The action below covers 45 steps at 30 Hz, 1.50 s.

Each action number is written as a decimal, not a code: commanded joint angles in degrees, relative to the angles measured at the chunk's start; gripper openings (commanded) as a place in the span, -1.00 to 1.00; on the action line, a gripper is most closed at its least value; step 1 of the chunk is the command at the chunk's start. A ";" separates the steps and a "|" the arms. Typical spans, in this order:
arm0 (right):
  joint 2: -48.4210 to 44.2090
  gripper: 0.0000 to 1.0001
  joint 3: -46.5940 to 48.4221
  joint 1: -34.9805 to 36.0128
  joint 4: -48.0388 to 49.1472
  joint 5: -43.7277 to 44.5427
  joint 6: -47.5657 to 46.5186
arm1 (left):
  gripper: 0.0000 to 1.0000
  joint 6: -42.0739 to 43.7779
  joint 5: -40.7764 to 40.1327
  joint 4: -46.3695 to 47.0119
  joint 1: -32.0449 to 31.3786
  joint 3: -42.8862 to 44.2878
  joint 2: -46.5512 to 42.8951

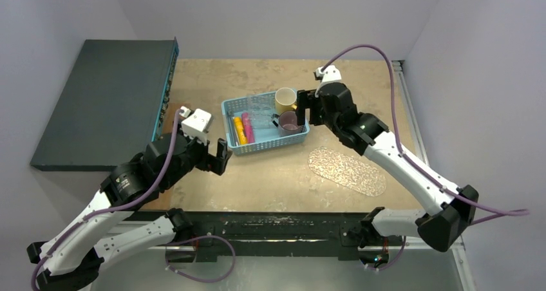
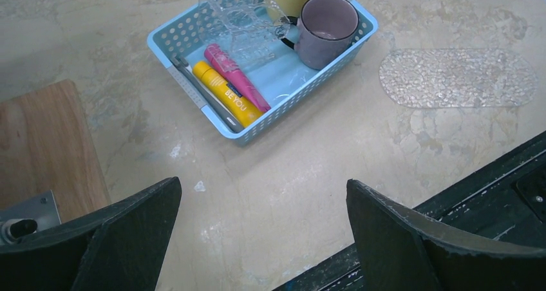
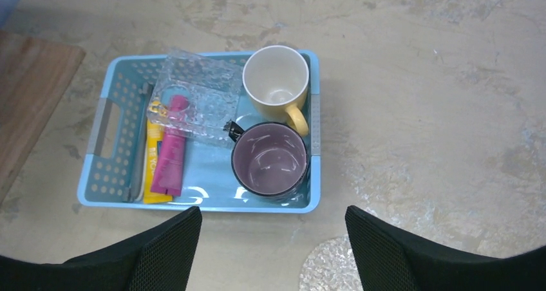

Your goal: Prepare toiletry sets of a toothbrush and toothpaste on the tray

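The pink tube [image 1: 247, 127] and yellow tube [image 1: 239, 130] lie side by side in the left part of a light-blue basket [image 1: 233, 144]. A thin pale toothbrush [image 2: 198, 90] rests along the basket wall beside the yellow tube [image 2: 226, 95]. The clear glittery tray [image 1: 348, 170] lies flat on the table, right of the basket, with nothing on it. My left gripper [image 1: 221, 157] hovers open just off the basket's near-left corner. My right gripper [image 1: 304, 112] hangs open over the basket's right end, above the purple mug. Neither holds anything.
A yellow mug [image 3: 275, 78] and a purple mug [image 3: 269, 159] stand in the basket's right half. A crumpled clear plastic piece [image 3: 196, 94] covers the tubes' far ends. A dark grey box [image 1: 103, 98] fills the table's left; a wooden board [image 2: 45, 143] lies beside it.
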 commanded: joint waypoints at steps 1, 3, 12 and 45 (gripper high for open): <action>2.78 0.63 1.85 -0.84 1.22 -1.64 0.15 | 0.99 0.28 -2.42 0.37 -0.22 -0.41 0.11; 4.32 0.53 1.76 -2.20 1.76 -2.39 0.44 | 0.98 0.32 -2.85 0.32 -0.22 -0.42 0.16; 11.25 0.10 2.57 -8.79 5.15 -9.11 1.23 | 0.96 0.36 -3.40 -0.07 -0.17 -0.60 0.88; 33.82 -0.25 13.35 -13.09 3.81 -9.12 -1.60 | 0.93 0.72 -3.29 -0.40 -0.11 -0.60 1.74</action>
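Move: The yellow mug, in the basket's far right corner, lies about 15 cm ahead of the right hand, 6 cm to its left and some 22 cm below. The purple mug stands about 9 cm nearer than the yellow one and 2 cm farther right; the clear containers sit about 11 cm to the yellow mug's left and 2 cm nearer. From the left hand, the yellow mug is some 28 cm ahead, 20 cm right and 23 cm below. The yellow mug's handle side is what the right hand comes down to: it sinks about 15 cm while reaching some 12 cm forward, ending just right of the handle by the basket's right rim. The wrist tips down nearly 20 degrees, and the fingers narrow from almost wide open to well under half, without gripping either mug. ##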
